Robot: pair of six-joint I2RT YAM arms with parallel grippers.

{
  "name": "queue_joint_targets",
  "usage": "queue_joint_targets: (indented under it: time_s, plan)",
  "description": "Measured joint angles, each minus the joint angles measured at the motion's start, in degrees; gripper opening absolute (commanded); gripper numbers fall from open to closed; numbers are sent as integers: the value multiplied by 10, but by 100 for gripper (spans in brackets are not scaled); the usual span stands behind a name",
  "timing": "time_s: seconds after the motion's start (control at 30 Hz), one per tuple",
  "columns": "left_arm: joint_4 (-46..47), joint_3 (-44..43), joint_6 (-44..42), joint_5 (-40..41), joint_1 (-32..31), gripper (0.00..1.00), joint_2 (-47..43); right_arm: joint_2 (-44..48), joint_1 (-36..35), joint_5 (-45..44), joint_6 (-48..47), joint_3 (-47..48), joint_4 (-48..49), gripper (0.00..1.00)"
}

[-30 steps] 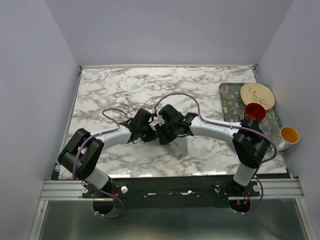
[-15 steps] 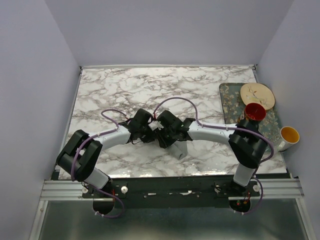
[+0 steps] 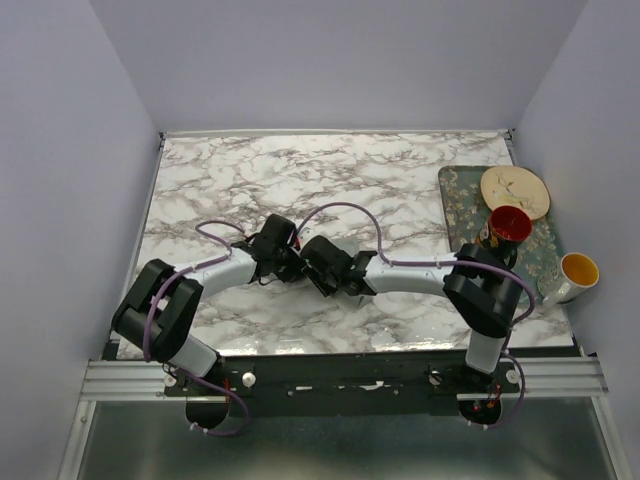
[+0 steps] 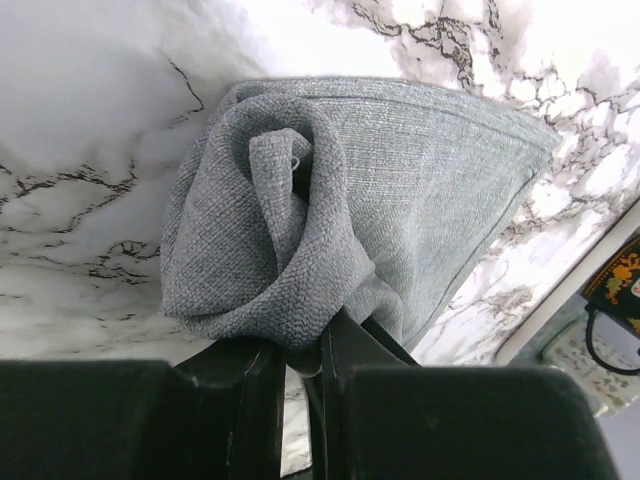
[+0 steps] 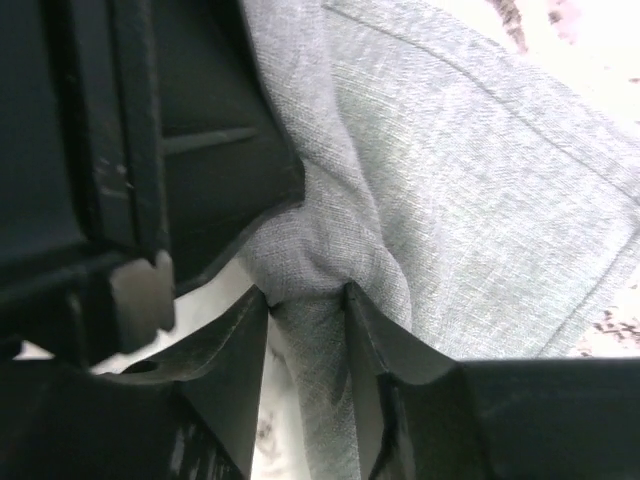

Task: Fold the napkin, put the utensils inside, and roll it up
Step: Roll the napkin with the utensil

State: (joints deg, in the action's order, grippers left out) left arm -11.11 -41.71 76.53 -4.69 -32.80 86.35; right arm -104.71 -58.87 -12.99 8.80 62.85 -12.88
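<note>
The grey-green napkin (image 4: 400, 190) lies bunched and partly rolled on the marble table (image 3: 250, 180). In the top view both wrists meet over it at the table's middle and hide most of it. My left gripper (image 4: 305, 352) (image 3: 290, 262) is shut on a thick fold at the roll's near end. My right gripper (image 5: 305, 295) (image 3: 318, 272) has a bunched fold of the napkin (image 5: 480, 200) between its fingers, and the cloth touches both tips. The left gripper's black body (image 5: 180, 130) sits right beside it. The utensils are out of view.
A floral grey tray (image 3: 460, 200) stands at the right edge of the table, holding a cream plate (image 3: 515, 188) and a red cup (image 3: 508, 224). A white cup with a yellow inside (image 3: 578, 270) sits just past the tray.
The right gripper has shifted a little and come lower, carrying the napkin. The grey flap below the right gripper has gone partly out of sight. The right jaws have widened slightly.
</note>
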Motion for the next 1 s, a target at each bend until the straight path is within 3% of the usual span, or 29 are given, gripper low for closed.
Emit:
queue_joint_targets:
  time_s: [0.1,0.23,0.27,0.3,0.4,0.43,0.57,0.8,1.0]
  plan:
    - [1,1,2,-3,12,7,-1,-13,-5,-30,-16,7,15,25]
    - [7,1,6,-7,21,9,-8,-22,-6,-48,-24,14,25,1]
    - [9,1,7,-8,23,12,-11,-23,-6,-52,-26,15,26,1]
    - [10,2,7,-9,24,27,-12,-24,-7,-52,-31,17,27,1]
    - [15,4,1,-15,28,52,-14,-23,-7,-47,-40,17,26,1]
    - [13,5,-5,-15,29,55,-17,-19,-5,-35,-42,17,26,1]
    - [-17,11,-35,-19,45,63,-48,-7,21,56,-41,12,20,1]
    - [-38,18,-84,-23,63,73,-141,-19,130,330,-9,14,27,1]
    - [-49,31,-97,-31,64,75,-140,-78,216,550,27,21,57,1]
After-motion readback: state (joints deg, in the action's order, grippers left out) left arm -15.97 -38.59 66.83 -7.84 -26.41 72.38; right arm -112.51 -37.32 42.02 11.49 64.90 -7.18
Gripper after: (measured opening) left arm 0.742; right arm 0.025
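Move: The napkin roll lies right between the right hand's half-open fingertips, its middle about 1 cm below them. The flat part not yet rolled spreads some 5 cm to this hand's right and 3 cm farther out, about 2 cm lower. The left hand still pinches the same roll, about 1 cm below its hand point; from it the flat part lies roughly 8 cm right, 2 cm ahead and 3 cm down. Forward by barely 2 cm while closing, the right hand pinches the napkin roll, then eases back 1 cm and, tips nearly in place, turns over 40 degrees until the fingers point left and down. Once the right fingers are shut, the left hand opens wide, lets go and withdraws about 4 cm up and left, tilting a little. ##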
